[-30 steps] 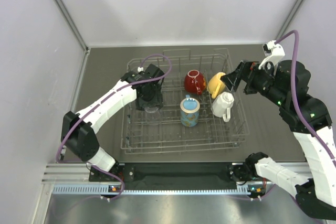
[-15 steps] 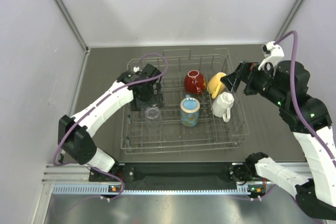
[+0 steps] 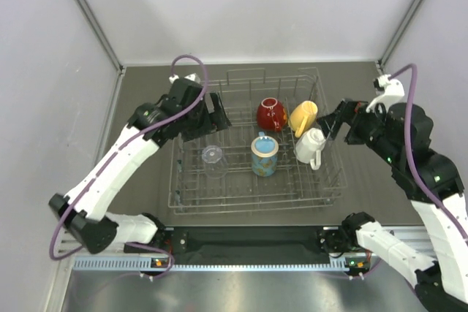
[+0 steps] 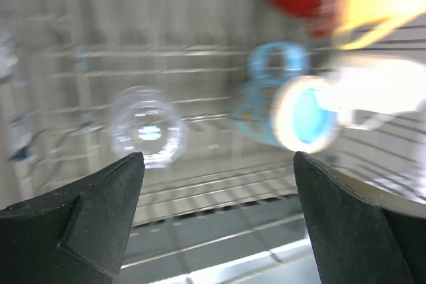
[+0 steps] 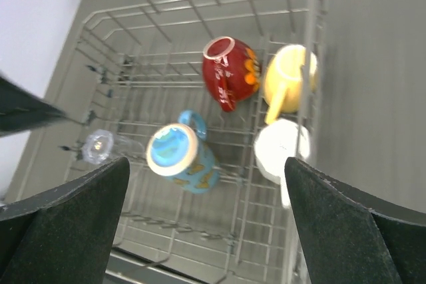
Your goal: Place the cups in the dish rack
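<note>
The grey wire dish rack (image 3: 241,208) holds all the cups. A clear glass (image 3: 213,157) stands at its left, and a blue mug (image 3: 264,154) sits in the middle. The red cup (image 3: 271,113), yellow mug (image 3: 302,118) and white mug (image 3: 311,145) fill the right side. My left gripper (image 3: 212,115) hovers open above the rack's far left, apart from the glass (image 4: 146,126), with nothing between its fingers (image 4: 86,224). My right gripper (image 3: 333,122) hangs open over the rack's right edge, above the white mug (image 5: 279,147) and the yellow mug.
The rack sits on a dark table (image 3: 146,93) enclosed by pale walls at the left, back and right. A metal rail (image 3: 219,261) with the arm bases runs along the near edge. The rack's raised wire side (image 5: 309,44) stands just below my right gripper.
My left gripper opened, let go of the clear glass, then rose and drew back toward the rack's far left. The glass stays standing in the rack. The right arm drifted slightly right.
</note>
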Motion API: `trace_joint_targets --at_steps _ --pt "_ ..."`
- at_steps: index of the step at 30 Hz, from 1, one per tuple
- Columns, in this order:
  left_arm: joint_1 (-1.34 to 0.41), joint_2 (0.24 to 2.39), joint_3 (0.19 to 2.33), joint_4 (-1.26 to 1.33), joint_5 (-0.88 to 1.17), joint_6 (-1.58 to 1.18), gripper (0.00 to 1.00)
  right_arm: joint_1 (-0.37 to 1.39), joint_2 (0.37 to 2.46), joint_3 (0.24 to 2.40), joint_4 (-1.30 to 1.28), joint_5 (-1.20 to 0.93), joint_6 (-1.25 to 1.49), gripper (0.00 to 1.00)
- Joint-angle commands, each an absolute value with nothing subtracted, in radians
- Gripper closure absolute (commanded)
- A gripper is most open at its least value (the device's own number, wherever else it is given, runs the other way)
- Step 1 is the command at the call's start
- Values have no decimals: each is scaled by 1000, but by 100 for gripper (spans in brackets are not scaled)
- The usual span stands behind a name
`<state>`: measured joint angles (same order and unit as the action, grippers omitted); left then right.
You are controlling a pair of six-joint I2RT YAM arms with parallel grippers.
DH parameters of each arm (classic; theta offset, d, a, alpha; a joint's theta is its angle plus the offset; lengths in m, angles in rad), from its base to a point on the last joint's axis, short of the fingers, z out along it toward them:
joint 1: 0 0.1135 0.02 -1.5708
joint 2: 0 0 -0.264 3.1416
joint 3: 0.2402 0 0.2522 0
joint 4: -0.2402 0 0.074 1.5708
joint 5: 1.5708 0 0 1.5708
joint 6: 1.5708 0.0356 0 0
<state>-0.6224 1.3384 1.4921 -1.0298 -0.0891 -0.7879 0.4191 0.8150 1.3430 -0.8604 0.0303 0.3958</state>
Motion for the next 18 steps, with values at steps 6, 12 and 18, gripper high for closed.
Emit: trace_joint_targets --at_steps 6,12,18 --pt "-611 1086 1255 -511 126 -926 1 431 725 1276 -1023 221 541 0" --pt "-609 996 1154 -341 224 -1003 1 431 726 1319 -1130 267 617 0" --pt "-609 882 1010 -160 293 -1048 1 431 650 1286 -1157 262 650 0"
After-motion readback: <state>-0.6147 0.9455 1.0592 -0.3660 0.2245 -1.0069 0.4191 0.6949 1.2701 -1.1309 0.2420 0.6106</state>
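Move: The clear glass already sits free in the rack, about 14 cm below the open left hand, roughly 2 cm back and 2 cm to its left. The blue mug is some 16 cm to the right of the glass and 1 cm farther out; the red mug is around 18 cm right of the glass and 14 cm farther out. From the right hand, the clear glass lies about 32 cm left, 2 cm ahead and 25 cm down. The clear glass is left behind as the left hand, fingers still wide open, climbs about 8 cm away from it, drifting right and back, while its wrist rolls some 40 degrees so the fingers swing up from the rack towards the right. The right hand, empty and open, sinks about 6 cm while drawing right and back, its wrist turning clockwise and tipping down a little. ##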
